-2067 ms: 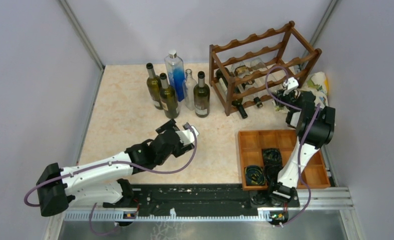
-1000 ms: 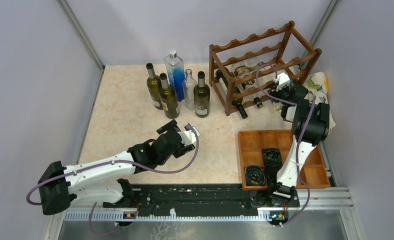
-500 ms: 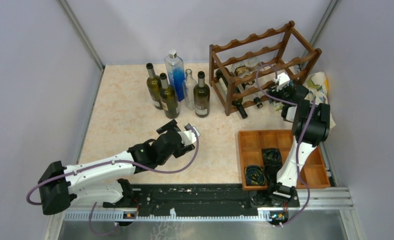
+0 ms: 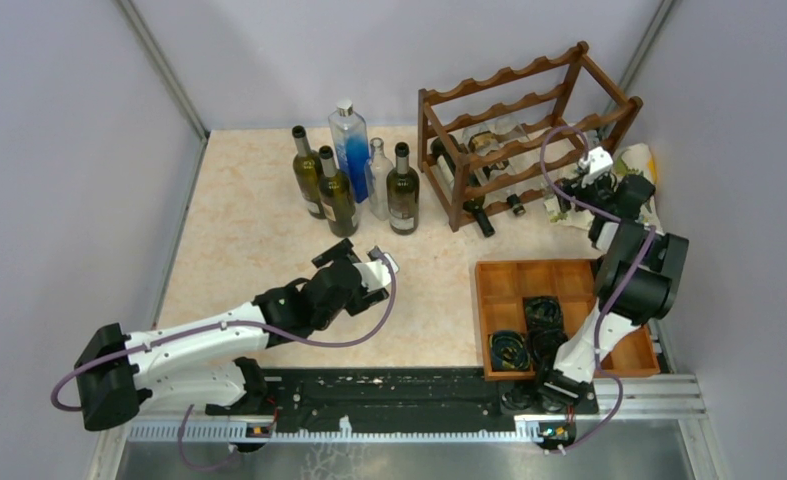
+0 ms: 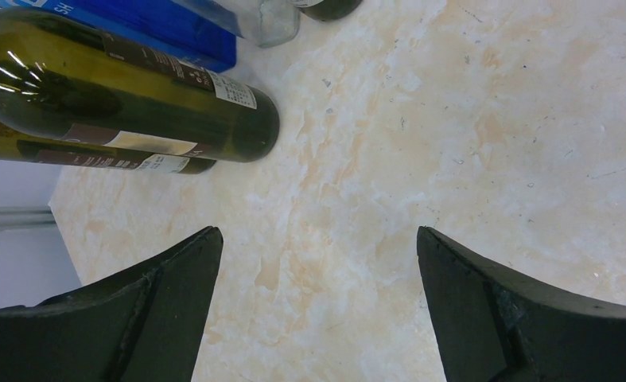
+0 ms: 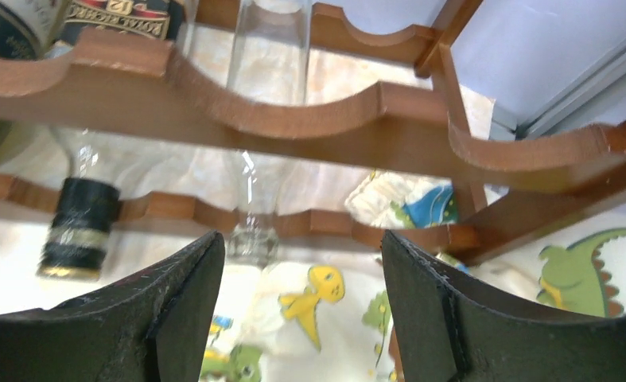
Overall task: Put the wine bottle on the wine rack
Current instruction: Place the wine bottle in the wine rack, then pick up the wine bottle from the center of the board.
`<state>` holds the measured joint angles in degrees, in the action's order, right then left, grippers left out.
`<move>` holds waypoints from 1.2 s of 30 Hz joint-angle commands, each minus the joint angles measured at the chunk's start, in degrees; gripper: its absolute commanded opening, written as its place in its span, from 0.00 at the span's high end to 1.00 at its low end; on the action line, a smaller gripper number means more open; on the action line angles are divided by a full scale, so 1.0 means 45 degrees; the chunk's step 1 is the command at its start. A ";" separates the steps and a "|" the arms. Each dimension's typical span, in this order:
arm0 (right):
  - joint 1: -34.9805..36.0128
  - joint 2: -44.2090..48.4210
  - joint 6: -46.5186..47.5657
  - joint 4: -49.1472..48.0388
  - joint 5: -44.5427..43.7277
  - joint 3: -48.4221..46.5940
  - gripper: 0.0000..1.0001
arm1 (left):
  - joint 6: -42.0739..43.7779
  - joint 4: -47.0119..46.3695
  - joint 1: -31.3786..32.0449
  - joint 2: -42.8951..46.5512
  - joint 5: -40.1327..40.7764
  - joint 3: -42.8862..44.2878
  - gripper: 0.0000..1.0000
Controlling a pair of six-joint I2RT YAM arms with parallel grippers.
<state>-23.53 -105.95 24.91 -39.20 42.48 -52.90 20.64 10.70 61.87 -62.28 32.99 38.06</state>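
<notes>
The dark reddish-brown wine rack [image 4: 529, 120] stands at the back right of the table. Its scalloped rails [image 6: 309, 119] fill the right wrist view. A clear glass wine bottle [image 6: 266, 48] lies across the rails, neck [image 6: 250, 231] toward me, beside a dark-capped bottle [image 6: 79, 227]. My right gripper [image 6: 301, 247] is open just in front of the rack [image 4: 574, 192], holding nothing, with the clear neck near its left finger. My left gripper [image 5: 317, 239] hangs open over bare tabletop [image 4: 344, 252], short of the standing bottles.
Several bottles stand at the back centre: green ones [image 4: 337, 195], a blue-filled one [image 4: 350, 145] and a dark one [image 4: 402, 190]. A dinosaur-print cloth [image 4: 637, 165] lies right of the rack. A wooden compartment tray [image 4: 514, 285] holding cables sits front right.
My right gripper has opened and moved slightly up and to the right, still close to the rack, leaving the clear bottle on the rails. The left arm has stayed still.
</notes>
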 commanded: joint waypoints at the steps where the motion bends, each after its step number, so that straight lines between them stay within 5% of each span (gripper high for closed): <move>1: -0.0366 0.1922 0.0821 0.2605 0.1257 0.0319 0.29 | -0.0129 -0.0011 -0.0046 0.0475 -0.0209 0.0229 0.02; 8: -0.0383 0.4877 0.2631 1.1364 0.1403 -0.1276 0.23 | -0.0437 -0.0192 -0.0071 0.1368 -0.0785 0.0358 0.02; 14: -0.0369 0.8265 0.2439 1.5312 0.2930 -0.1068 0.11 | -0.1836 -0.1493 -0.0092 0.2748 -0.2627 0.0600 0.01; 17: -0.0350 0.9868 0.2159 1.6391 0.3904 -0.0687 0.02 | -0.3565 -0.2180 -0.0096 0.3228 -0.3722 0.0835 0.01; 21: -0.0144 1.1463 0.2113 1.7469 0.4578 -0.0060 0.02 | -0.6574 -0.3237 -0.0088 0.3759 -0.4561 0.0609 0.01; 28: -0.0116 1.2821 0.0485 1.5371 0.5251 0.2498 0.02 | -1.0983 -0.5704 -0.0090 0.5848 -0.3310 -0.1489 0.01; 32: -0.0123 1.3562 0.1477 1.5541 0.3899 0.2992 0.02 | -1.2028 -0.7106 -0.0094 0.6992 -0.2449 -0.2956 0.01; 36: -0.0028 1.3863 0.1621 1.5536 0.2968 0.3116 0.02 | -1.1849 -0.6407 -0.0111 0.6179 -0.2257 -0.2389 0.02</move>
<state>-24.23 -45.95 30.70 33.50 59.27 -38.26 -29.15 -15.55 61.60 -31.46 20.49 25.10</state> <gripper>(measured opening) 0.983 0.987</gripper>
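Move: Just set down and already released, the clear bottle lies in the rack's lower tier, its middle about 15 cm ahead of the right hand, 8 cm to its left and 5 cm lower. The capped bottle lies some 8 cm left of it, 3 cm nearer; the cloth is about 3 cm ahead, 6 cm right and 10 cm below the hand, the tray some 27 cm back, 6 cm left and 11 cm down. From the left hand the clear bottle is roughly 41 cm ahead, 41 cm right and 7 cm down; the standing green bottle 24 cm ahead, 9 cm right, mid-height level with it. Backing empty away from the rack, the right hand sweeps about 25 cm back and 14 cm left, arching up before sinking again over the tray's far part, its fingers spreading to full width while it tips down and swings left some 20 degrees. The left hand, still open, climbs about 14 cm, drawing back 6 cm, and rolls nearly 80 degrees, its left side dropping. ##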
